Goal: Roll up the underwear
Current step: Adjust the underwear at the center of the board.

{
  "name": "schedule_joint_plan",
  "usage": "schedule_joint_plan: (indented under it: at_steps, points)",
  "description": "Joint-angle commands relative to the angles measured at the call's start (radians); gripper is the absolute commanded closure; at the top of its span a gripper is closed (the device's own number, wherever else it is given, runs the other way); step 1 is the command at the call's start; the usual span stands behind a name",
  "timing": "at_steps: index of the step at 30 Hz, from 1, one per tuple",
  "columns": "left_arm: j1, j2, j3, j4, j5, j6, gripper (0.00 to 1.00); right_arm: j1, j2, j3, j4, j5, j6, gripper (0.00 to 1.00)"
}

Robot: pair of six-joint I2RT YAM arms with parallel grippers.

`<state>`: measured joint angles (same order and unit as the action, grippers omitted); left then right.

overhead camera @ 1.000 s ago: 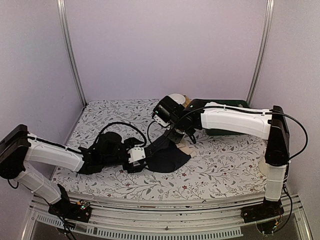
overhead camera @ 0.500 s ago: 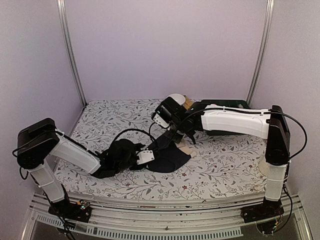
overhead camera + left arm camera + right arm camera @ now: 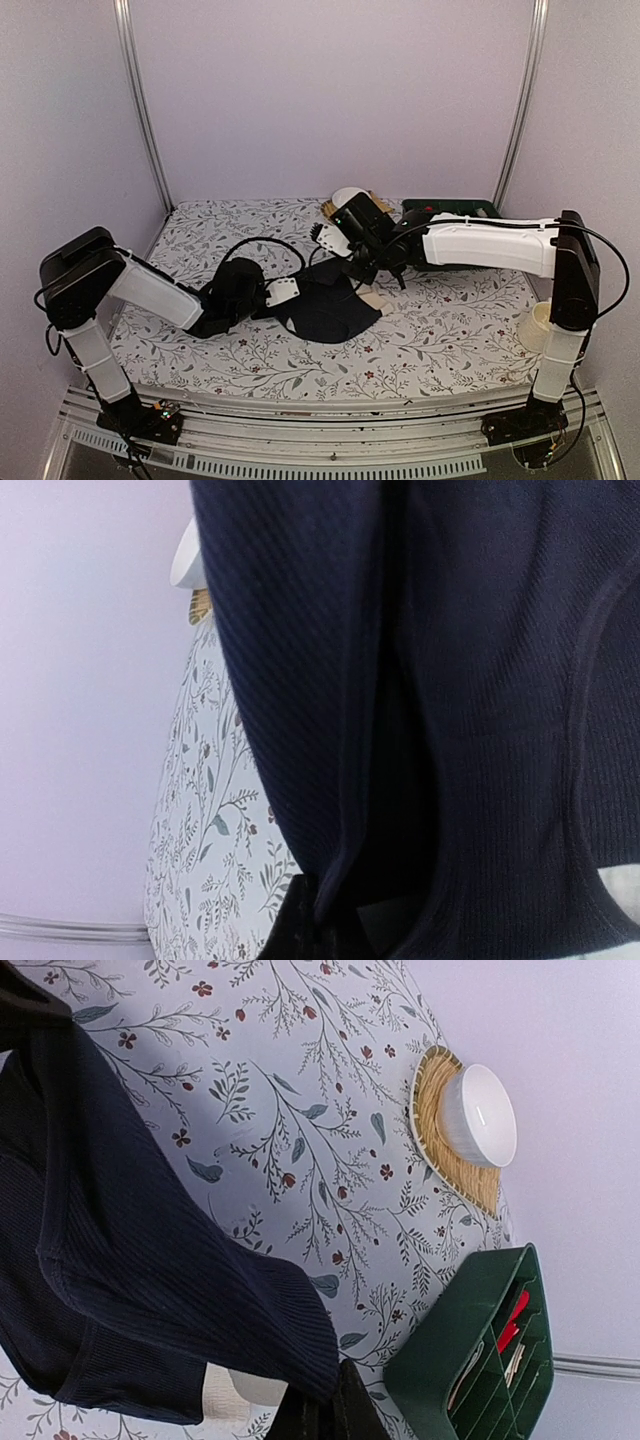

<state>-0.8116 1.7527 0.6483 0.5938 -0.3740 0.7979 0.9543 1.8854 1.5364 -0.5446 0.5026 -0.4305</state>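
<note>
The underwear (image 3: 328, 310) is a dark ribbed cloth lying partly lifted on the flowered table, stretched between both grippers. My left gripper (image 3: 296, 293) is shut on its left edge. In the left wrist view the underwear (image 3: 450, 700) fills most of the frame, with its fold pinched in the left gripper (image 3: 335, 928) at the bottom. My right gripper (image 3: 358, 272) is shut on the far right corner. The right wrist view shows the underwear (image 3: 130, 1290) hanging from the right gripper (image 3: 326, 1408) down to the table.
A white bowl (image 3: 482, 1115) on a woven mat (image 3: 432, 1110) sits at the back. A green slotted organizer (image 3: 475, 1355) stands beside it at the back right. A beige cloth (image 3: 377, 298) pokes out under the underwear. A cream cup (image 3: 535, 326) stands at the right edge.
My left gripper has gone from open to shut on the underwear's left edge, and its elbow has risen. The right arm has shifted right, pulling the cloth tauter.
</note>
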Motion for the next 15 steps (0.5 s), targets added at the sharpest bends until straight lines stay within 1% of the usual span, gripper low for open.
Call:
schedule_joint_plan:
  at_steps: [1,8,9,13,15]
  points:
    - [0.064,0.019,0.064,-0.044,0.041,0.016,1.00,-0.006,-0.032,-0.047,0.104,0.003,-0.106,0.97]
    - [0.148,0.107,0.180,-0.038,0.101,0.105,1.00,-0.024,0.019,-0.026,0.146,0.035,-0.186,0.97]
    - [0.153,0.114,0.188,-0.039,0.112,0.112,0.94,-0.030,0.032,-0.014,0.147,0.039,-0.195,0.97]
    - [0.165,0.091,0.186,-0.047,0.140,0.107,0.61,-0.045,0.077,0.044,0.132,0.050,-0.201,0.97]
    - [0.176,0.061,0.185,-0.078,0.166,0.082,0.50,-0.044,0.085,0.056,0.121,0.024,-0.210,0.97]
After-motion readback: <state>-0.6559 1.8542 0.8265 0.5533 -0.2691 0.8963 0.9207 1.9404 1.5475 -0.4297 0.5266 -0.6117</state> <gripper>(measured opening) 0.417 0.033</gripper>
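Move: Both hands already hold the dark underwear. The middle of its lying part is about 9 cm to the left hand's right, 3 cm farther out and 6 cm below. From the right hand it lies some 4 cm to the left, 3 cm back and 15 cm below. The white bowl is roughly 28 cm straight ahead of the right hand and 13 cm below, the green bin about 20 cm ahead and 24 cm to its right. Forward over the table goes the left hand, some 7 cm, rising and drifting left only slightly, drawing its pinched edge of the underwear along; as it slows to a stop, the fingers open to nearly half. The right hand keeps its closed grip on the raised edge, stays nearly in place at first, then follows about 3 cm forward with a slight wrist turn. ##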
